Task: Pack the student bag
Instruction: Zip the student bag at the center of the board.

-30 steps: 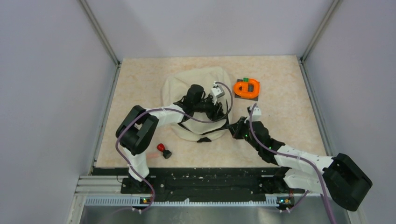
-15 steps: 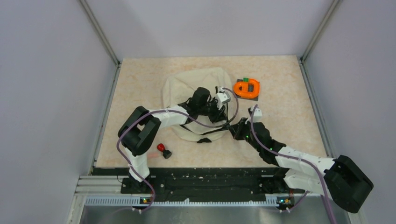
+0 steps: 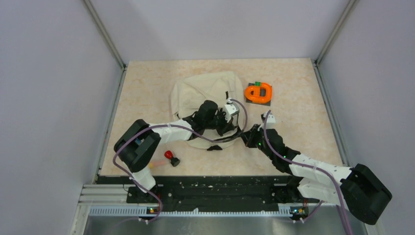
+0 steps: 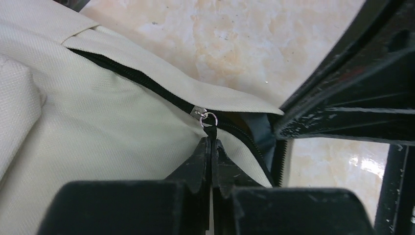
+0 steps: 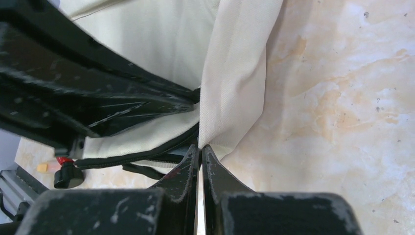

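The student bag (image 3: 195,93), cream fabric with black zipper lines, lies mid-table. My left gripper (image 3: 228,128) reaches over the bag's near right corner. In the left wrist view the gripper (image 4: 211,139) is shut on the black zipper pull (image 4: 210,129), which hangs from a small metal ring on the slider; the zipper gapes open to the right of it. My right gripper (image 3: 246,137) is at the bag's right edge. Seen from the right wrist, this gripper (image 5: 200,147) is shut on the bag's cream fabric edge (image 5: 230,98).
An orange looped object (image 3: 258,92) sits on a dark square to the right of the bag. A small red and black item (image 3: 171,157) lies near the front left, by the left arm's base. Grey walls enclose the table on three sides.
My left gripper has closed onto the zipper pull and shifted toward the bag's near right corner. The right gripper has stayed shut on the bag's edge.
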Tool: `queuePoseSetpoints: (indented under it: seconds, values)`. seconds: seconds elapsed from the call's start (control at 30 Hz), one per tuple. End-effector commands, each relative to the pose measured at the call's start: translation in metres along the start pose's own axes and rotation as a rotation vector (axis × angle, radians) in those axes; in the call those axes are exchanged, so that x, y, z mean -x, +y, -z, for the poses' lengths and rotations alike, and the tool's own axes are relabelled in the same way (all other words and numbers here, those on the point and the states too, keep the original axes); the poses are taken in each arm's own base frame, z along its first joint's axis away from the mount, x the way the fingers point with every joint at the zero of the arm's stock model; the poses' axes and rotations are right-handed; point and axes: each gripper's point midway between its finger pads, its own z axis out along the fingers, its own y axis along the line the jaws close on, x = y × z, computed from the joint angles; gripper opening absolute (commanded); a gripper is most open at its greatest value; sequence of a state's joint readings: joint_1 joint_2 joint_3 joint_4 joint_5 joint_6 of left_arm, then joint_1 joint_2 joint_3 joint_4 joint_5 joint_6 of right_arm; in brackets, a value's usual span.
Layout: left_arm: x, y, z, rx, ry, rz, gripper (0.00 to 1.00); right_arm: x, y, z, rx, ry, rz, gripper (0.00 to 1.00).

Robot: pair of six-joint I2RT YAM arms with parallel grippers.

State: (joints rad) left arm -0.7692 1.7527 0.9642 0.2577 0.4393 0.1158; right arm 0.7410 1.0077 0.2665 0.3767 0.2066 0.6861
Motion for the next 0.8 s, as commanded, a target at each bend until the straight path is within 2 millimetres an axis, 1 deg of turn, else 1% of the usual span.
queuePoseSetpoints:
  seconds: [0.0,0.1,0.23,0.37,0.4,0.43,0.5,0.53,0.6,0.67,0.77]
  values:
    - [0.020,-0.018,0.020,0.008,-0.070,0.010,0.00,0.018,-0.005,-0.001,-0.043,-0.060,-0.024,0.00]
    - [0.020,-0.027,0.029,-0.003,-0.078,0.025,0.00,0.017,-0.006,-0.002,-0.048,-0.057,-0.026,0.00]
    - [0.016,-0.039,0.035,-0.023,-0.072,0.044,0.00,0.018,-0.005,-0.002,-0.050,-0.060,-0.026,0.00]
    - [0.015,-0.046,0.039,-0.042,-0.073,0.088,0.00,0.022,0.000,-0.003,-0.035,-0.060,-0.007,0.00]
    - [0.014,-0.046,0.039,-0.044,-0.070,0.097,0.00,0.024,0.002,-0.003,-0.034,-0.056,0.002,0.03]
    - [0.015,-0.046,0.038,-0.042,-0.070,0.107,0.00,0.027,0.004,-0.003,-0.034,-0.055,0.008,0.12]
    - [0.015,-0.045,0.037,-0.032,-0.067,0.125,0.00,0.035,0.011,-0.001,-0.022,-0.055,0.020,0.34]
    - [0.015,-0.044,0.037,-0.026,-0.066,0.136,0.00,0.040,0.014,0.000,-0.019,-0.061,0.023,0.44]
    - [0.016,-0.041,0.036,-0.010,-0.072,0.153,0.00,0.054,0.017,0.003,-0.029,-0.080,0.017,0.59]
    - [0.018,-0.040,0.036,0.001,-0.079,0.166,0.00,0.065,0.015,0.003,-0.048,-0.096,0.008,0.69]
    - [0.019,-0.040,0.034,0.001,-0.087,0.179,0.00,0.074,0.014,-0.007,-0.074,-0.086,0.034,0.74]
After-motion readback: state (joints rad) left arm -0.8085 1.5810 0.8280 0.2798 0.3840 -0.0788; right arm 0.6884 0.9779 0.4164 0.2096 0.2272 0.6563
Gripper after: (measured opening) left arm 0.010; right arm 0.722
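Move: My left hand still pinches the zip pull, with the slider barely 1 cm right and 1 below. The zip's open stretch lies roughly 4 cm back, 3 left and 2 below, and the bag's black tab about 7 back, 8 left and 5 below. My right hand still pinches the cream bag edge between its tips. From it the slider is some 3 cm ahead and 2 left, level, and the orange case around 17 ahead, 6 right and 6 lower. I keep the pull pinched in my left hand and draw it back along the open stretch of zip, about 3.5 cm, slightly leftward and lifting some 2 cm early on. My right hand holds the bag edge still at first, then opens wide, lets go and moves off, up about 4 cm and forward 2. ##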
